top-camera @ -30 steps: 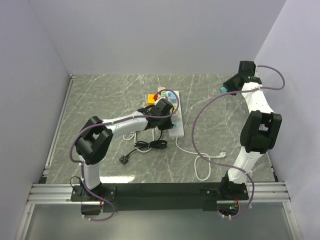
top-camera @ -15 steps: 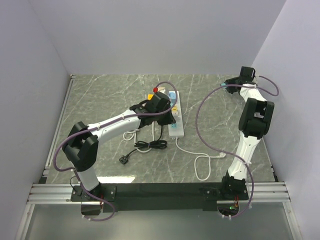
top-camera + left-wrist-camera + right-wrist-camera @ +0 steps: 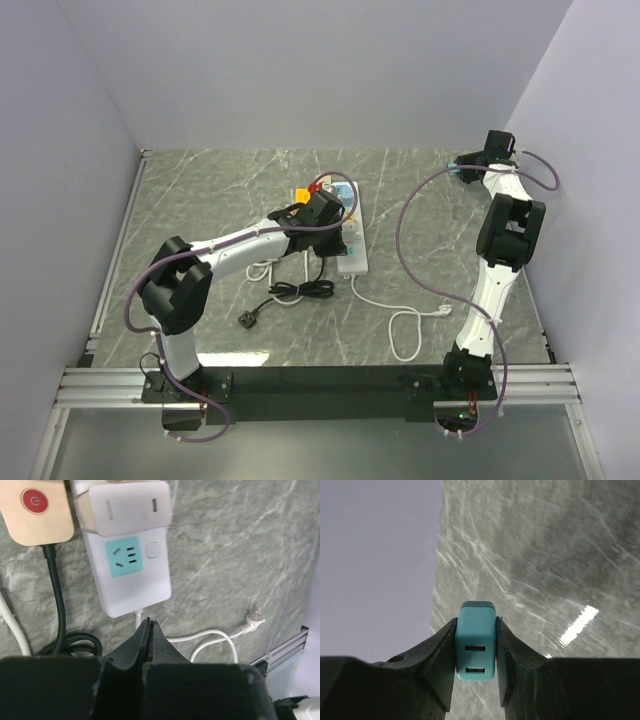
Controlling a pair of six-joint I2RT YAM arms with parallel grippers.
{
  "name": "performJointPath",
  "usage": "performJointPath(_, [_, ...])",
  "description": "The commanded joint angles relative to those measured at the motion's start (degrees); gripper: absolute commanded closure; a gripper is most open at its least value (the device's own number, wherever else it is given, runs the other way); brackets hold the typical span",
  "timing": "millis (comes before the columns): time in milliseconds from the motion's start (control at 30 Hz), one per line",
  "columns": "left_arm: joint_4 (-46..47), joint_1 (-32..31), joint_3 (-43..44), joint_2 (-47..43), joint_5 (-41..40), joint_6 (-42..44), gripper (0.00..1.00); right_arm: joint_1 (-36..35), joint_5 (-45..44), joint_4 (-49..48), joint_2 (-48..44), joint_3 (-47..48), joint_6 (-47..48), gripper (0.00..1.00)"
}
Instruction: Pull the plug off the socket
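Note:
My right gripper [image 3: 475, 622] is shut on a teal USB charger plug [image 3: 475, 640], held in the air with its two USB ports facing the camera. In the top view it [image 3: 461, 169] is near the far right corner, well away from the white power strip [image 3: 354, 258]. My left gripper [image 3: 150, 624] is shut and empty, hovering over the strip's near end; in the top view it [image 3: 335, 240] is above the strip. The strip [image 3: 142, 587] shows a free teal socket [image 3: 123, 556] and a white adapter [image 3: 125, 509] plugged in beyond it.
A beige strip with a red button [image 3: 35, 507] lies left of the white one, with a black cable [image 3: 56, 597] coiled nearby. A white cable with a loose plug [image 3: 252, 620] trails right. A black plug [image 3: 249, 318] lies on the marble floor. Walls close in on three sides.
My right arm has straightened and carried the teal plug slightly right, toward the far right corner. My left gripper rose a little over the strip.

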State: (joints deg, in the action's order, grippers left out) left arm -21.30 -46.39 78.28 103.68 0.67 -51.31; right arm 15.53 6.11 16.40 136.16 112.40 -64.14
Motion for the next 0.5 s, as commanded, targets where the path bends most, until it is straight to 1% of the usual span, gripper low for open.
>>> performJointPath(0, [0.6,0.8,1.8,0.6,0.3,-0.3,1.0,0.2,0.0,3.0,-1.1,1.6,1.8,0.6])
performJointPath(67, [1.3,1.0,1.3,0.7,0.6,-0.4,1.0,0.2,0.3,2.7,-2.3,-0.1,3.4,0.55])
performJointPath(100, [1.4,1.0,1.2,0.7,0.6,-0.5,1.0,0.2,0.0,2.8,-2.9,-0.9,3.8,0.5])
performJointPath(200, [2.1,1.2,0.4,0.7,0.7,-0.5,1.0,0.3,1.4,2.1,-4.7,-4.0,4.5,0.4])
performJointPath(300, [2.8,1.2,-0.3,1.3,0.8,-0.8,1.0,0.1,2.1,4.3,-5.5,-4.1,5.1,0.37])
performJointPath(467, [3.9,1.3,-1.2,2.1,1.4,-1.2,1.0,-0.7,1.9,5.7,-10.5,-8.9,5.7,0.35])
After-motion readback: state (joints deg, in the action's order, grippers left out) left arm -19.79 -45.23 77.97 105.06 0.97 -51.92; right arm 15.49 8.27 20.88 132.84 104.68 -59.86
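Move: The blue-green plug, already off the strip, is held between the right fingers, over bare table; the spot it is being let go over lies some 8 cm below that hand, about 3 cm back and 1 cm to its left. The power strip's middle is roughly 25 cm to the right hand's left and 13 cm back, about 6 cm lower. From the left hand that spot is about 16 cm ahead, 26 cm to the right and 11 cm down. The plug is let go by the right hand over the bare far-right part of the table: the fingers open clearly while the hand draws back about 4.5 cm and sinks some 3.5 cm, drifting a little left. The fingers tip down somewhat further, and their grip on the plug's sides ends. ##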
